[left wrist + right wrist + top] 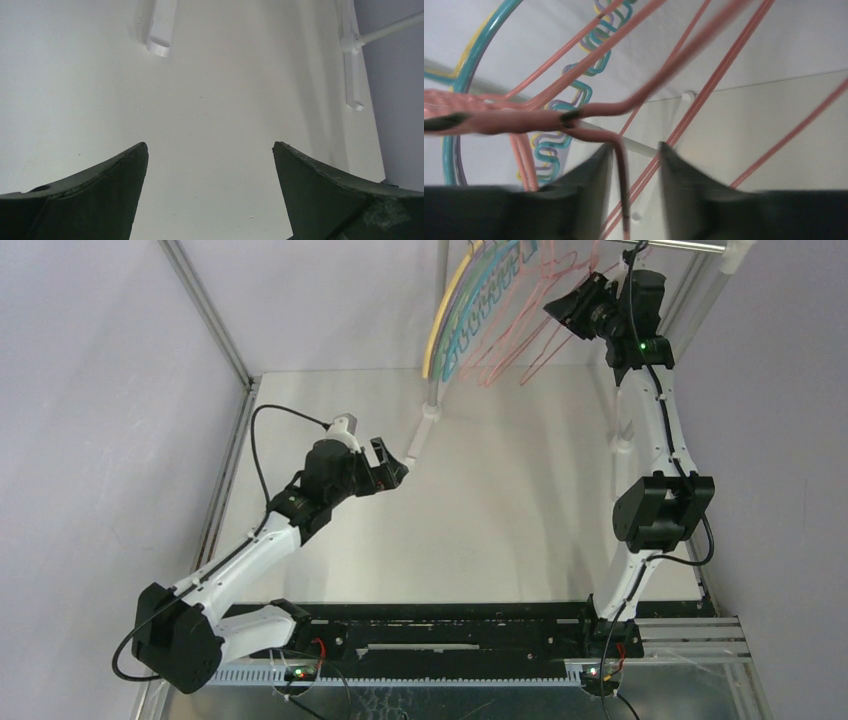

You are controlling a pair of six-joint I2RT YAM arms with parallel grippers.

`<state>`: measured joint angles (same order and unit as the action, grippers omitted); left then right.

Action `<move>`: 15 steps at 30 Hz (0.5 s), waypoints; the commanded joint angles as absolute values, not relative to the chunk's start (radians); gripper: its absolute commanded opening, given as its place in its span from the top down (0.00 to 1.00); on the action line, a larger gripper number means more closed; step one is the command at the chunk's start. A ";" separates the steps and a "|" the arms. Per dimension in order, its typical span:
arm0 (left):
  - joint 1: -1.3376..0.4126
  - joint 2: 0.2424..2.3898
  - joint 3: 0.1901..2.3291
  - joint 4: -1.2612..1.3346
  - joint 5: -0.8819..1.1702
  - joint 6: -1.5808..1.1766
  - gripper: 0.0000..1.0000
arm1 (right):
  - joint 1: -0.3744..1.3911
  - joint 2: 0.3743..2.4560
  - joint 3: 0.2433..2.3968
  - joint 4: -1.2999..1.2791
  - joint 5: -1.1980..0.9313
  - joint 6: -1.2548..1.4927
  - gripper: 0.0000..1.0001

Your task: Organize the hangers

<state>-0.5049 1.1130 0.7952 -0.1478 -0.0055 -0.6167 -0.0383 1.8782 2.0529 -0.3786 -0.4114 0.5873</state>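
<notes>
Several hangers hang in a bunch from the rail at the top of the top view. The yellow, teal and purple ones [452, 330] are at the left and the pink ones [530, 335] at the right. My right gripper [566, 308] is raised at the pink hangers. In the right wrist view its jaws [636, 146] stand apart, with one shoulder of a pink hanger [622, 185] passing between them close to the left finger [594, 175]. The wavy teal, purple and yellow arms [551, 145] hang behind. My left gripper [393, 466] [210, 145] is open and empty, low over the table.
The silver rail [690, 245] runs across the top right on white poles, whose feet [428, 422] [622, 443] stand on the table. The feet also show in the left wrist view [160, 35] [353, 75]. Metal frame posts [205, 310] stand at the back corners.
</notes>
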 commanded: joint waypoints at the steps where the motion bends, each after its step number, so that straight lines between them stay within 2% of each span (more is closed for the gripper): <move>1: -0.506 1.139 0.872 -0.123 -0.016 -0.576 0.00 | -0.043 1.824 1.999 -0.408 -0.391 0.573 0.15; 2: -0.506 1.146 0.878 -0.127 -0.019 -0.572 0.00 | -0.042 1.807 1.980 -0.410 -0.390 0.564 0.02; 3: -0.506 1.152 0.884 -0.131 -0.024 -0.567 0.01 | -0.042 1.790 1.960 -0.410 -0.390 0.557 0.00; 9: -0.505 1.156 0.894 -0.147 -0.056 -0.532 0.01 | -0.039 1.687 1.848 -0.439 -0.402 0.507 0.00; 15: -0.505 1.152 0.885 -0.166 -0.077 -0.508 0.00 | -0.016 1.466 1.608 -0.419 -0.356 0.414 0.00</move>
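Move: The right hand is only just starting to open on the last pink hanger, whose spot on the rod is roughly 6 cm ahead of it, 3 cm to its right and 10 cm above. The other pink hangers hang about 6 cm to the hand's left and 2 cm ahead, with the coloured hangers some 13 cm left and 1 cm ahead, both groups about level with it. From the idle left hand that rod spot is about 33 cm ahead, 31 cm right and 28 cm up. The right fingers let go of the pink hanger, spreading quickly to fully open. As they open, the hand first sinks about 5 cm below the rod, then draws back towards its base some 7 cm, gaining speed, away from the rod, while the fingertips tip down by roughly 10 degrees. ##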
